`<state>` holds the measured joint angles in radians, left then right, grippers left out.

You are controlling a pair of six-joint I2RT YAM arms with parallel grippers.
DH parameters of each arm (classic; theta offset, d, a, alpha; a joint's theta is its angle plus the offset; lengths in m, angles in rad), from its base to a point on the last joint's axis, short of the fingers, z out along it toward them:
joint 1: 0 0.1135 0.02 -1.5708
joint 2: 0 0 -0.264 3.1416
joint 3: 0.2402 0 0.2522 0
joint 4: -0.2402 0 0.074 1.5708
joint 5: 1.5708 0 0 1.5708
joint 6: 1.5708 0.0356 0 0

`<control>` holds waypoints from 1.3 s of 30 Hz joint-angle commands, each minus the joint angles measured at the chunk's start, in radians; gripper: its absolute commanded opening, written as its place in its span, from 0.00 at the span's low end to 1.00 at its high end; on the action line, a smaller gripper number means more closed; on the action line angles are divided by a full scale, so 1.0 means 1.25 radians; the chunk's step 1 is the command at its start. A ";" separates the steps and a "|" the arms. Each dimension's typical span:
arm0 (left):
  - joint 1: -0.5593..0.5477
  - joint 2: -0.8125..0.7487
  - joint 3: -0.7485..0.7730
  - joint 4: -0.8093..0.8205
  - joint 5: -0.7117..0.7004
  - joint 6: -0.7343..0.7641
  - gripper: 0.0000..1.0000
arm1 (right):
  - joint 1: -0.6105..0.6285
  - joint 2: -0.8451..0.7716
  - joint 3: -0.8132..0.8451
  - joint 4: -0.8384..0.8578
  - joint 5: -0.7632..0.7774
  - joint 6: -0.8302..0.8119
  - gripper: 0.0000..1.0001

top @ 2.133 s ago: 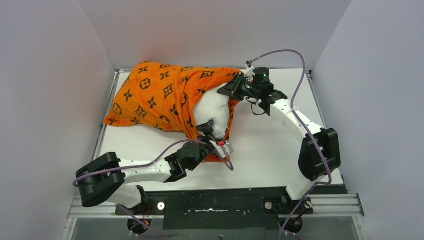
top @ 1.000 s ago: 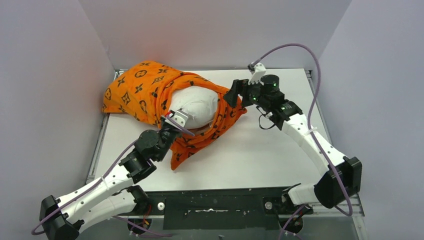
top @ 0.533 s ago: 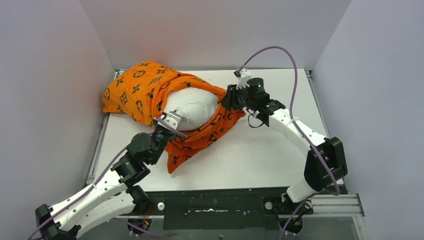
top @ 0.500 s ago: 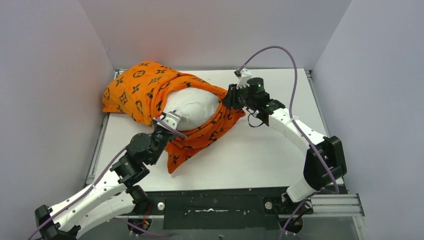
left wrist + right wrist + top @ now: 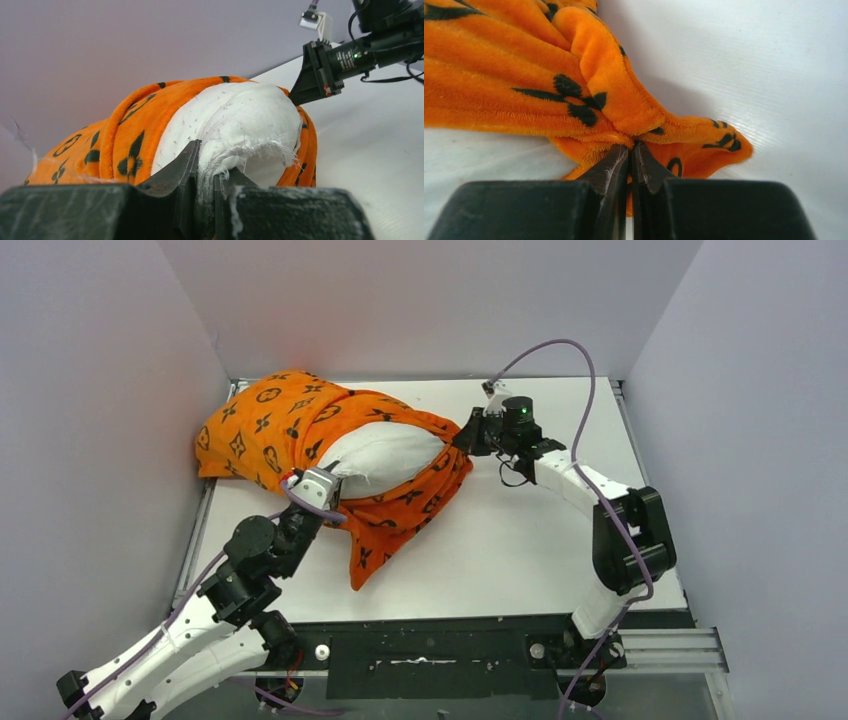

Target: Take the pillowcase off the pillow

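Observation:
The orange pillowcase (image 5: 265,425) with black motifs lies at the back left of the table, bunched around the white pillow (image 5: 385,452), whose near end bulges out of the opening. My left gripper (image 5: 322,490) is shut on a frayed corner of the pillow (image 5: 235,130), seen between its fingers in the left wrist view. My right gripper (image 5: 470,432) is shut on the pillowcase's open hem (image 5: 624,107) at the right side of the opening. A loose flap of the pillowcase (image 5: 375,540) hangs toward the front.
The white table (image 5: 560,540) is ringed by grey walls; the left wall (image 5: 100,440) stands close behind the pillowcase. The right arm's purple cable (image 5: 560,350) loops above the back edge. The right gripper (image 5: 325,70) shows in the left wrist view.
The left gripper has drawn the pillow corner left and toward the front. The pillowcase has bunched further toward the back left. The right arm has folded in, still holding the hem.

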<state>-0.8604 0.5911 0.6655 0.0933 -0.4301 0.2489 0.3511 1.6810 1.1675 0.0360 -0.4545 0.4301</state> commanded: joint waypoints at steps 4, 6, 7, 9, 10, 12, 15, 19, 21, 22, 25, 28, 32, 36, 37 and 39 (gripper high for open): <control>0.004 -0.079 0.129 0.274 -0.064 -0.030 0.00 | 0.040 0.109 -0.016 0.034 0.185 -0.007 0.00; 0.004 -0.075 0.134 0.297 -0.070 -0.039 0.00 | 0.092 0.127 -0.018 0.037 0.232 -0.010 0.00; 0.004 -0.065 0.137 0.308 -0.075 -0.041 0.00 | 0.114 0.137 -0.018 0.038 0.250 -0.009 0.00; 0.003 -0.047 0.145 0.333 -0.087 -0.040 0.00 | 0.145 0.158 -0.019 0.047 0.271 0.002 0.00; 0.003 -0.034 0.150 0.347 -0.095 -0.031 0.00 | 0.152 0.169 -0.025 0.055 0.273 0.013 0.00; 0.003 -0.011 0.168 0.367 -0.112 -0.011 0.00 | 0.154 0.178 -0.050 0.078 0.272 0.040 0.00; 0.003 0.023 0.209 0.394 -0.134 0.031 0.00 | 0.151 0.178 -0.099 0.103 0.280 0.057 0.00; 0.003 0.057 0.274 0.423 -0.180 0.092 0.00 | 0.149 0.172 -0.150 0.105 0.312 0.057 0.00; 0.003 0.073 0.303 0.441 -0.195 0.119 0.00 | 0.150 0.169 -0.173 0.107 0.330 0.060 0.00; 0.002 0.081 0.317 0.450 -0.202 0.126 0.00 | 0.150 0.168 -0.181 0.109 0.336 0.063 0.00; 0.001 0.102 0.349 0.460 -0.201 0.130 0.00 | 0.152 0.165 -0.193 0.118 0.339 0.072 0.00; 0.002 0.122 0.356 0.483 -0.207 0.139 0.00 | 0.161 0.163 -0.194 0.116 0.375 0.083 0.00; 0.002 0.168 0.397 0.500 -0.216 0.198 0.00 | 0.212 0.166 -0.190 0.063 0.531 0.111 0.00; 0.001 0.206 0.464 0.508 -0.227 0.263 0.00 | 0.263 0.164 -0.219 0.040 0.632 0.172 0.00; 0.002 0.210 0.476 0.501 -0.223 0.265 0.00 | 0.263 0.164 -0.237 0.056 0.618 0.188 0.00; 0.000 0.214 0.495 0.486 -0.221 0.265 0.00 | 0.258 0.166 -0.267 0.091 0.586 0.212 0.00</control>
<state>-0.8631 0.9501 1.0245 0.1436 -0.6384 0.4847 0.7040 1.8370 0.9520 0.3557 0.0998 0.6548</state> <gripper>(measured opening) 0.082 0.034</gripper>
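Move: My left hand already grips the frayed end of the white pillow, held high; the pillow's exposed middle lies about 13 cm ahead, 8 cm right and 17 cm below. From my right hand, which already pinches the pillowcase rim, that exposed middle is some 15 cm left, 3 cm back and roughly level. The pillowcase's loose corner hangs about 22 cm back, 20 cm left and 14 cm below the right hand. I pull the rim down about 11 cm with my right hand and sweep it 7 cm left and a little back, under the pillow's exposed end, then swing that wrist clockwise. With my left hand I hoist the pillow end about 8 cm and carry it 5 cm forward, turning some 15 degrees counter-clockwise. Both grips stay shut. ##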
